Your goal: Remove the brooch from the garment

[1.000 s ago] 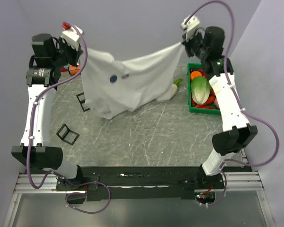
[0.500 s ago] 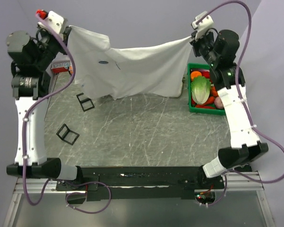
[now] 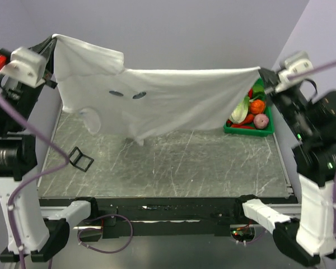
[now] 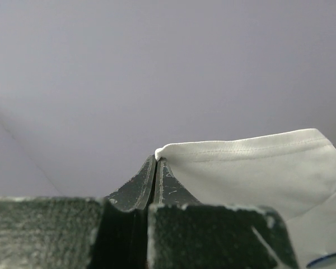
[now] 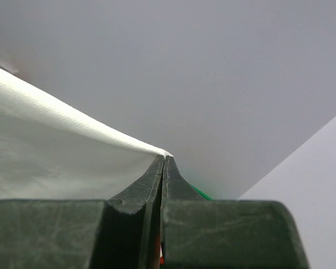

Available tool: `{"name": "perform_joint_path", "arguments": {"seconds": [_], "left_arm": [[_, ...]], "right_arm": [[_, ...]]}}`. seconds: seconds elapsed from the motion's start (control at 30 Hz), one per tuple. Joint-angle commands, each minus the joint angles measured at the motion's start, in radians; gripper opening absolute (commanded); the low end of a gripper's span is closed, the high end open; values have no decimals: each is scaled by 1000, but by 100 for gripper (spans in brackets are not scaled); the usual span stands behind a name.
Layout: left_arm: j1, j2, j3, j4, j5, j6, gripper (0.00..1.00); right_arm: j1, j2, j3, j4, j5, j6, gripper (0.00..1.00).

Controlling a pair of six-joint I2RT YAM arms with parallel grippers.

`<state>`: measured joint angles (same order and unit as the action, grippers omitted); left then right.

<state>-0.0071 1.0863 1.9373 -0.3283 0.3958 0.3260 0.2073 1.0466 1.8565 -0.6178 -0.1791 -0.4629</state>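
Note:
The white garment [image 3: 173, 103] hangs stretched in the air between both arms, above the back of the table. On its upper left part sits the brooch [image 3: 116, 93], a small dark oval, with a second small dark mark [image 3: 138, 96] just right of it. My left gripper [image 3: 51, 42] is shut on the garment's top left corner; in the left wrist view its jaws [image 4: 155, 159] pinch a hemmed edge of the cloth [image 4: 252, 168]. My right gripper [image 3: 262, 73] is shut on the top right corner, and its closed tips [image 5: 165, 157] hold the white hem [image 5: 67, 120].
A green bin [image 3: 267, 130] of vegetables stands at the back right, partly behind the cloth. A black square frame [image 3: 81, 159] lies on the grey table [image 3: 185, 162] at the left. Purple walls close in behind and at the right.
Both arms have risen and spread apart toward the camera. The garment has come off the table and is now pulled out wide and nearly flat.

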Motion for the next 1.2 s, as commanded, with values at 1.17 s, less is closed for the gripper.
{"name": "perform_joint_path", "arguments": {"seconds": [1.17], "left_arm": [[-91, 759, -494, 146, 38, -246, 1]], "right_arm": [[10, 677, -511, 311, 177, 41, 0]]}}
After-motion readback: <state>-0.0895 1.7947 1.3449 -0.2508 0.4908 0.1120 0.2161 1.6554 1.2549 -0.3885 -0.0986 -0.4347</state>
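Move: The garment hangs stretched between the two shut grippers, high over the table. Its nearer brooch is about 9 cm right of the left hand and 16 below, the second brooch 16 right and 17 below, both level fore and aft. The bare table patch for the left corner lies 22 cm ahead, 6 right, 62 down, the black stand 5 ahead, 15 left, equally low. From the right hand, its patch is 17 ahead, 3 left, 53 down; the nearer brooch 1 back, 36 left, 8 below; the vegetable bin 28 ahead, 16 right, 53 down. The garment, still pinched at a corner by each hand, is drawn back some 5 cm, the left corner also rising, then flung down and forward towards the table: both hands drop about 50 cm and sweep forward over 20, the left also easing right. The wrists tip down, the left by about 75 degrees, the right some 55; fingers stay shut. ##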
